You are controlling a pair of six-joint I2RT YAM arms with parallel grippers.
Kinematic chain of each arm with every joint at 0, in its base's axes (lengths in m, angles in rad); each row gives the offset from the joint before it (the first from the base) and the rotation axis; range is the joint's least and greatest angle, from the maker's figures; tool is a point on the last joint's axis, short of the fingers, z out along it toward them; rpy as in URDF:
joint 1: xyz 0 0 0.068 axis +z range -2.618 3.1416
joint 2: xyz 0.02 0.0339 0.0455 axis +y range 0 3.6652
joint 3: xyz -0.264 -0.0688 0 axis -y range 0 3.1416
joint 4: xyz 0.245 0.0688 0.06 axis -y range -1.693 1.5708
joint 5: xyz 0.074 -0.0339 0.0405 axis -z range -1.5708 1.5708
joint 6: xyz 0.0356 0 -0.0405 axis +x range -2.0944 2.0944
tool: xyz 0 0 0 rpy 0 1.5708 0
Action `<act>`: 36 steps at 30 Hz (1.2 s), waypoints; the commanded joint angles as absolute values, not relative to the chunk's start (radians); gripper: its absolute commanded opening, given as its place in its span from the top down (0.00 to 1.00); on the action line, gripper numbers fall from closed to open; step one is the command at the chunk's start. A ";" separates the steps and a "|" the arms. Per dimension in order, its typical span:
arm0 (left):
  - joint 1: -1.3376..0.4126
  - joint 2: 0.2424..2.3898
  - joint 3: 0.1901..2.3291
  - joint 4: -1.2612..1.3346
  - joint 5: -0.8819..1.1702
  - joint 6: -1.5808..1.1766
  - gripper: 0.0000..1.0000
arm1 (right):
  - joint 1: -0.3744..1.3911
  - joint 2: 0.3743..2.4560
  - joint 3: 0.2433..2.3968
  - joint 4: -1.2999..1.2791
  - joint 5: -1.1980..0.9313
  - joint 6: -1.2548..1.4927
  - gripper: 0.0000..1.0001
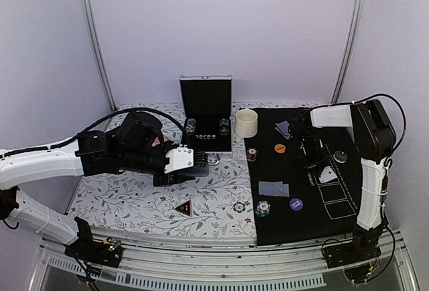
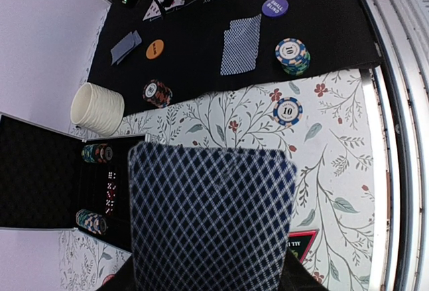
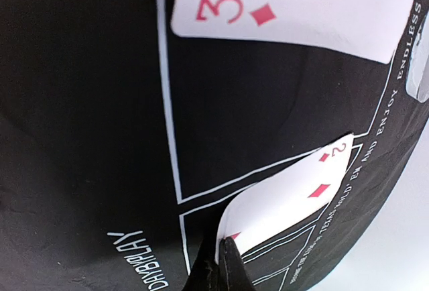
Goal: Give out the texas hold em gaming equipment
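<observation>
My left gripper [image 1: 175, 163] is shut on a deck of blue-checked playing cards [image 2: 211, 217], held above the floral cloth; the deck hides its fingertips. My right gripper [image 3: 218, 254] is shut on the corner of a two of diamonds [image 3: 295, 194], which bends low over the white outlined boxes on the black mat [image 3: 80, 103]. A three of diamonds [image 3: 288, 6] lies face up just beyond. Face-down cards [image 2: 240, 44] rest on the mat, with a chip stack [image 2: 292, 56], a blue disc [image 2: 275, 7] and an orange disc [image 2: 155, 49] nearby. The triangle marker [image 1: 183, 206] lies on the cloth.
An open black case [image 1: 206, 113] with chips stands at the back, and a cream cup [image 1: 246, 122] stands beside it. A single chip [image 2: 287, 111] lies on the floral cloth [image 1: 134, 197]. Another chip stack [image 2: 157, 92] sits at the mat's edge, and more face-down cards [image 2: 126, 47] lie further back.
</observation>
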State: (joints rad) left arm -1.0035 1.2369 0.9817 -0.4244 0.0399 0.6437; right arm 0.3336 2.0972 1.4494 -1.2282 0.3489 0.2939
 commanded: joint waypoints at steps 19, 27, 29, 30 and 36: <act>-0.999 1.224 0.971 -0.410 0.044 0.653 0.54 | 0.263 2.125 1.428 -1.127 0.145 0.306 0.65; -1.000 1.229 0.971 -0.410 0.046 0.653 0.54 | 0.264 2.002 1.449 -1.049 -0.036 0.251 0.58; -1.000 1.230 0.970 -0.410 0.045 0.653 0.54 | 0.249 1.930 1.452 -1.034 -0.038 0.230 0.53; -0.999 1.230 0.970 -0.411 0.046 0.653 0.54 | 0.231 1.907 1.449 -1.030 -0.043 0.228 0.53; -1.000 1.227 0.973 -0.414 0.046 0.653 0.54 | 0.069 1.832 1.343 -0.947 -0.101 0.190 0.50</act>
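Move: The right hand, only about a centimetre above the mat, still pinches the left end of the two of diamonds. The third card box has its middle some 3 cm to the hand's right and 1 cm back. The three of diamonds lies about 8 cm ahead and 3 cm right, the clear disc 6 cm ahead and 10 cm right, the orange disc 9 cm ahead and 13 cm left. From the left hand the box is roughly 49 cm right, 10 cm ahead, 20 cm below. The right fingers keep hold of the two of diamonds' left end, barely shifting while the wrist rolls slightly, then open to nearly half and let the card go. Next the hand climbs about 5 cm and goes as far forward, drifting some 2 cm left, away from the card and past its side of the row, as the wrist swings about 30 degrees so the fingers point almost straight down. ##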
